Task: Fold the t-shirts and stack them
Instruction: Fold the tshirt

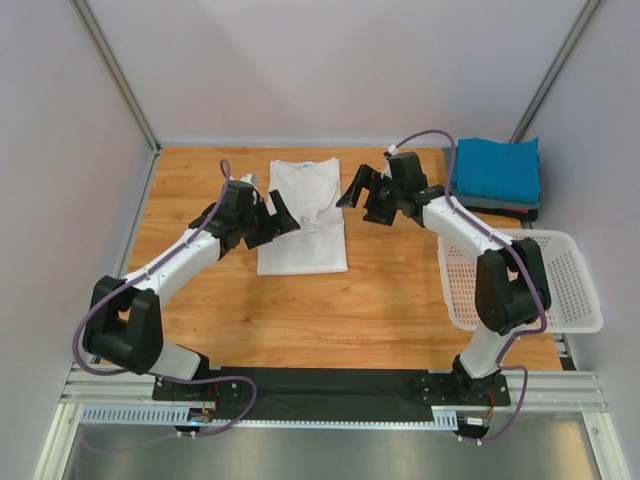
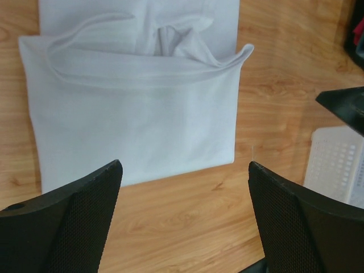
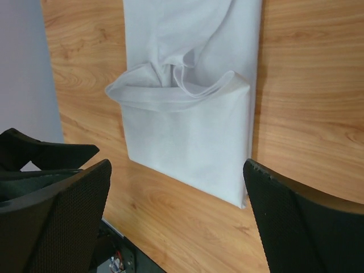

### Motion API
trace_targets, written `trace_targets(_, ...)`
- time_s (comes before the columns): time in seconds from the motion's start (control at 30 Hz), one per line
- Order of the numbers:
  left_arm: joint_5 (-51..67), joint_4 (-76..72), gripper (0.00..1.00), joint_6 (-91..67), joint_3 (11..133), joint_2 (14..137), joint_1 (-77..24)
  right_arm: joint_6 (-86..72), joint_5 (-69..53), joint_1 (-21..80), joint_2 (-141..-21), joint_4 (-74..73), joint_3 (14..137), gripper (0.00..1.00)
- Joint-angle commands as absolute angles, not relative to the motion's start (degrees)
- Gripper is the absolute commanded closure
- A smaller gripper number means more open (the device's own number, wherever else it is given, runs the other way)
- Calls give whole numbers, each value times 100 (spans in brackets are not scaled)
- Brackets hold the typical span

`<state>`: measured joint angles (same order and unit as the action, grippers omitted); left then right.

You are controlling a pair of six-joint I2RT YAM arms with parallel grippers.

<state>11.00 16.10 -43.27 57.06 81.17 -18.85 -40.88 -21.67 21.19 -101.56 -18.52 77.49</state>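
A white t-shirt [image 1: 303,215] lies on the wooden table at centre back, its lower half folded up over the body with a loose rumpled hem across the middle. My left gripper [image 1: 275,222] hovers at the shirt's left edge, open and holding nothing. My right gripper [image 1: 362,190] hangs just off the shirt's right edge, also open and empty. The left wrist view has the folded shirt [image 2: 136,108] beyond the left gripper [image 2: 183,165], with bare wood between the fingers. In the right wrist view the shirt [image 3: 193,125] lies ahead of the right gripper [image 3: 177,163]. A folded teal t-shirt [image 1: 497,170] rests on a dark grey one [image 1: 505,207] at back right.
A white mesh basket [image 1: 560,280] stands at the right edge of the table, beside the right arm. Pale walls close in the table on the left, back and right. A metal rail [image 1: 330,390] carrying the arm bases runs along the near edge.
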Motion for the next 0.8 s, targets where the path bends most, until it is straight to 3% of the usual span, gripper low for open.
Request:
trace_targets(0.0, 739, 1003, 3, -4605, 5616, 8340, -2197, -3762, -1399, 2092, -9546, -1949, 7401, 0)
trace_targets(0.33, 185, 694, 4, -4886, 5950, 9474, -2654, -3147, 622, 2031, -8307, -3032, 7313, 0)
trace_targets(0.77, -395, 422, 4, -5291, 6600, 10493, -2742, -2637, 1335, 1697, -7963, -3454, 7339, 0)
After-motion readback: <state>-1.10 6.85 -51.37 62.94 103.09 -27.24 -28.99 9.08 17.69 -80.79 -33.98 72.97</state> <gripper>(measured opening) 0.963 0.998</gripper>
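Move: The t-shirt's folded edge, by its middle, lies about 9 cm ahead of the left gripper, 5 cm to its right and some 12 cm below. The t-shirt's near edge is roughly 2 cm back and 5 cm to the right. From the right gripper, the folded edge is about 4 cm ahead and 11 cm to the left. The basket's middle sits some 39 cm to that gripper's right and 9 cm back; the blue stack is equally far right, about 20 cm ahead. Lower the open left gripper about 9 cm onto the middle of the t-shirt's near panel, working some 5 cm to the right, then run it forward low over the cloth towards the folded edge. Meanwhile take the open, empty right gripper about 14 cm right, away from the t-shirt, rising on the way and swinging its fingers clockwise until they point nearly straight forward. ##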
